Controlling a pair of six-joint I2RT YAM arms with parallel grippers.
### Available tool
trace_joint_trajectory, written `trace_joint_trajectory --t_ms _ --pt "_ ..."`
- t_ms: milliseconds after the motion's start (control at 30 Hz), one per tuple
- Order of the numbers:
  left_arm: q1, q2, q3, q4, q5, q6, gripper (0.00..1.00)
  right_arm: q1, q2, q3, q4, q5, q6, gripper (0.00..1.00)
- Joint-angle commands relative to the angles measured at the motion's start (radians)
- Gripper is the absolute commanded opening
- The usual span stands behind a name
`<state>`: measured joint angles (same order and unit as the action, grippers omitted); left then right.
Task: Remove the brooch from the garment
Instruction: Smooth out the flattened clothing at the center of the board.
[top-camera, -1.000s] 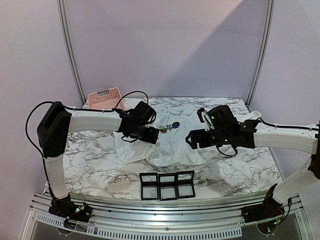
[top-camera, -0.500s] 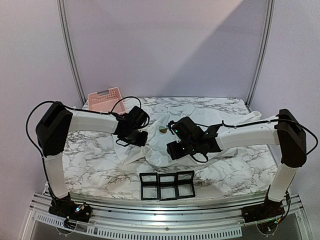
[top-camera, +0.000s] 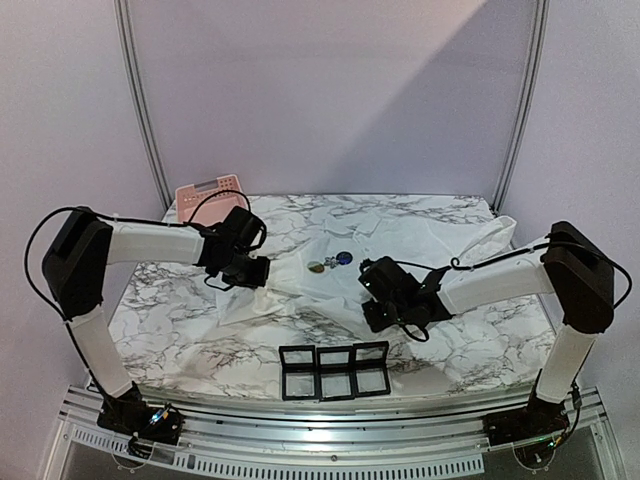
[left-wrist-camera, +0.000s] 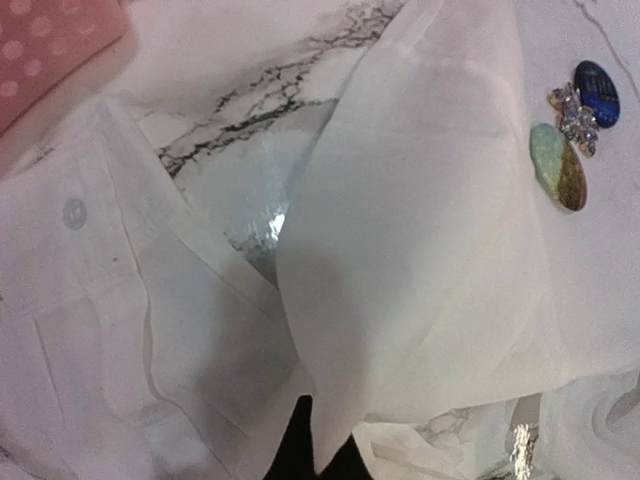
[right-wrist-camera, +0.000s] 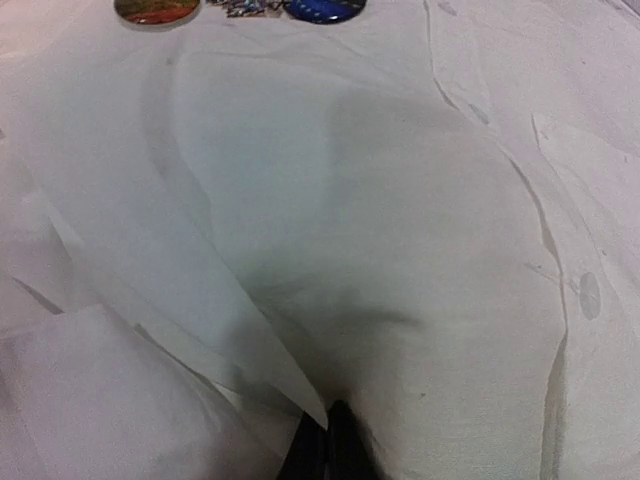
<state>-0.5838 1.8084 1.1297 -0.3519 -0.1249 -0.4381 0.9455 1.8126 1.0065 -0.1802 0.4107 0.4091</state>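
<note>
The garment (top-camera: 420, 240), a wrinkled white shirt, lies spread over the marble table. Three brooches are pinned side by side near its middle: a green-orange oval (top-camera: 315, 266), a small sparkly one (top-camera: 330, 262) and a blue oval (top-camera: 344, 257). My left gripper (top-camera: 260, 274) is shut on the shirt's left edge. In the left wrist view a fold of cloth (left-wrist-camera: 400, 280) runs down into the dark fingertips (left-wrist-camera: 290, 455). My right gripper (top-camera: 368, 292) is shut on a fold (right-wrist-camera: 420, 300) on the near side of the brooches. The right wrist view shows the blue brooch (right-wrist-camera: 325, 9) along its top edge.
A pink basket (top-camera: 205, 192) stands at the table's back left, and its corner shows in the left wrist view (left-wrist-camera: 50, 45). A black frame with three compartments (top-camera: 335, 368) sits at the table's near edge, below the shirt.
Both grippers went from open to shut on the cloth. The left arm drew left and the right arm drew back right, pulling the shirt flatter and uncovering the brooches.
</note>
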Motion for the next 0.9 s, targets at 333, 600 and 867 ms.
trace_joint_trajectory --t_ms 333,600,867 --pt "0.028 -0.173 -0.263 0.129 0.273 -0.068 0.00 -0.237 -0.141 -0.151 0.048 0.135 -0.101 0.00" --pt "0.004 -0.271 -0.366 0.130 0.375 -0.115 0.01 -0.272 -0.224 -0.143 -0.059 0.091 -0.036 0.00" --pt "-0.001 -0.353 -0.326 0.013 0.405 -0.084 0.50 -0.254 -0.349 -0.167 -0.241 -0.069 0.095 0.35"
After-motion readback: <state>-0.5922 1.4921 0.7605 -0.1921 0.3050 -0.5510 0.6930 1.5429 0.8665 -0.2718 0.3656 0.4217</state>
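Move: Pinching the near part of the shirt already, the left hand has the brooch and its two oval pins about 7 cm ahead, 15 cm to its right and a little lower; the bare marble it drags towards is some 11 cm back. The pink basket is roughly 22 cm ahead, 13 cm left. From the right hand, also gripping cloth, the shirt's right half lies about 17 cm ahead and 14 cm right, the brooch 14 cm ahead and 8 cm left, the black frames 15 cm back and 8 cm left. Dragging the gripped cloth back towards its base by about 10 cm, the left hand drifts left and then returns partway, rolls its left side down some 25 degrees and starts opening at the end. The right hand pulls its pinch right and forward, rising about 4 cm, then eases back while still going right, 11 cm in all, its fingers parting slightly. ##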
